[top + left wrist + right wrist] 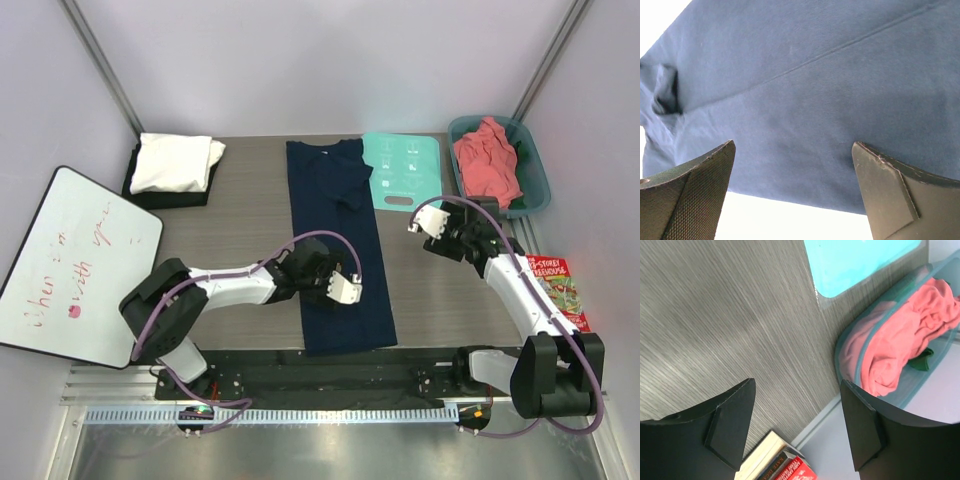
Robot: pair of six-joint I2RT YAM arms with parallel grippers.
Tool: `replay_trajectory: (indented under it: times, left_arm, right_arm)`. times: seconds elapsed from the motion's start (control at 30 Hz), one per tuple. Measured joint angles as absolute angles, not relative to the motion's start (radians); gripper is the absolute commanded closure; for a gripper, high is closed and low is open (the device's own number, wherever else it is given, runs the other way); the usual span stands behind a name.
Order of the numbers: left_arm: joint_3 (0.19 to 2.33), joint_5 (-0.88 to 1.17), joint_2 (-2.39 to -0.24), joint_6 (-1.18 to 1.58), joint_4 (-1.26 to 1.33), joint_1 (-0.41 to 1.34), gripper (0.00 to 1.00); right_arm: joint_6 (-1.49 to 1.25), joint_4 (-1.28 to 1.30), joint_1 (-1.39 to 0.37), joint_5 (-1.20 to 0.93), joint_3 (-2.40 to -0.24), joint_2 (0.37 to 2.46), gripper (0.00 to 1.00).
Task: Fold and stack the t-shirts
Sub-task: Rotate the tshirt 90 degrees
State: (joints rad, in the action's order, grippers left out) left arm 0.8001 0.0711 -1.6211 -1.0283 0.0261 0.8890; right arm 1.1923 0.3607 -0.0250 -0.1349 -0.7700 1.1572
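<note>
A dark navy t-shirt (pixel 335 235) lies flat as a long strip down the middle of the table, sleeves folded in. My left gripper (pixel 345 288) is open just above its lower part; in the left wrist view the navy cloth (pixel 805 95) fills the frame between the spread fingers (pixel 700 190). A folded white t-shirt (pixel 175 162) lies on a folded black one (pixel 190 197) at the back left. A salmon pink t-shirt (pixel 487 160) is heaped in the teal tub (pixel 535 165); it also shows in the right wrist view (pixel 900 340). My right gripper (pixel 428 228) is open and empty above bare table.
A mint-green board (pixel 402 170) lies beside the navy shirt, with its corner in the right wrist view (pixel 850 262). A whiteboard (pixel 70 265) lies at the left. Books (pixel 562 290) lie at the right edge and show in the right wrist view (pixel 785 465).
</note>
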Motion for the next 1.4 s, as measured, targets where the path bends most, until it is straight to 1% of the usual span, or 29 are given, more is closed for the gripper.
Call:
replay_trajectory:
  times: [0.17, 0.33, 0.47, 0.57, 0.73, 0.8, 0.9, 1.1, 1.4]
  left_arm:
    - [0.815, 0.032, -1.631, -0.983, 0.034, 0.838, 0.00]
    - [0.815, -0.008, -1.579, -0.939, 0.019, 0.816, 0.00]
    - [0.813, 0.010, -1.431, -0.919, -0.046, 0.823, 0.00]
    - [0.770, 0.032, -1.287, -0.933, -0.076, 0.844, 0.00]
    - [0.572, 0.096, -1.023, -1.051, -0.174, 0.916, 0.00]
    - [0.490, 0.135, -0.947, -1.113, -0.225, 0.938, 0.00]
    - [0.405, 0.187, -0.889, -1.192, -0.279, 0.949, 0.00]
    - [0.368, 0.263, -0.944, -1.273, -0.310, 0.974, 0.00]
    - [0.394, 0.281, -1.074, -1.287, -0.168, 1.007, 0.00]
  right_arm:
    - [1.211, 0.387, -0.030, -0.190, -0.770, 1.160, 0.25]
    - [1.334, 0.451, -0.046, -0.268, -0.732, 1.114, 0.23]
    - [1.501, 0.576, -0.065, -0.357, -0.668, 1.028, 0.22]
    - [1.634, 0.691, -0.083, -0.428, -0.653, 0.991, 0.21]
    - [1.839, 0.818, -0.122, -0.522, -0.617, 0.966, 0.21]
    - [1.892, 0.847, -0.139, -0.548, -0.593, 0.964, 0.21]
    - [1.935, 0.867, -0.168, -0.577, -0.572, 0.971, 0.21]
    - [1.968, 0.857, -0.243, -0.625, -0.562, 1.007, 0.22]
    - [1.980, 0.789, -0.344, -0.651, -0.484, 1.015, 0.25]
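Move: The left hand, low over the dark t-shirt, goes for its near-left corner, about 21 cm back, 6 cm left and 2 cm down; the near-right corner is roughly 19 cm back and 13 cm right, the teal sheet 15 cm ahead and 14 cm right. The right hand's target, that near-right corner, lies 26 cm back, 16 cm left and 11 cm below; the bin is 10 cm ahead and 5 cm right, the books 17 cm back and 15 cm right. Forward and left a few centimetres, the left hand first slides with its open fingers still down on the t-shirt; it then lifts off about 10 cm, swings back and left and comes down by the near-left corner, turning clockwise. Meanwhile the right hand sweeps back and left, sinking, towards the near-right corner, turning counter-clockwise some 70 degrees, fingers staying open and short of the cloth. ##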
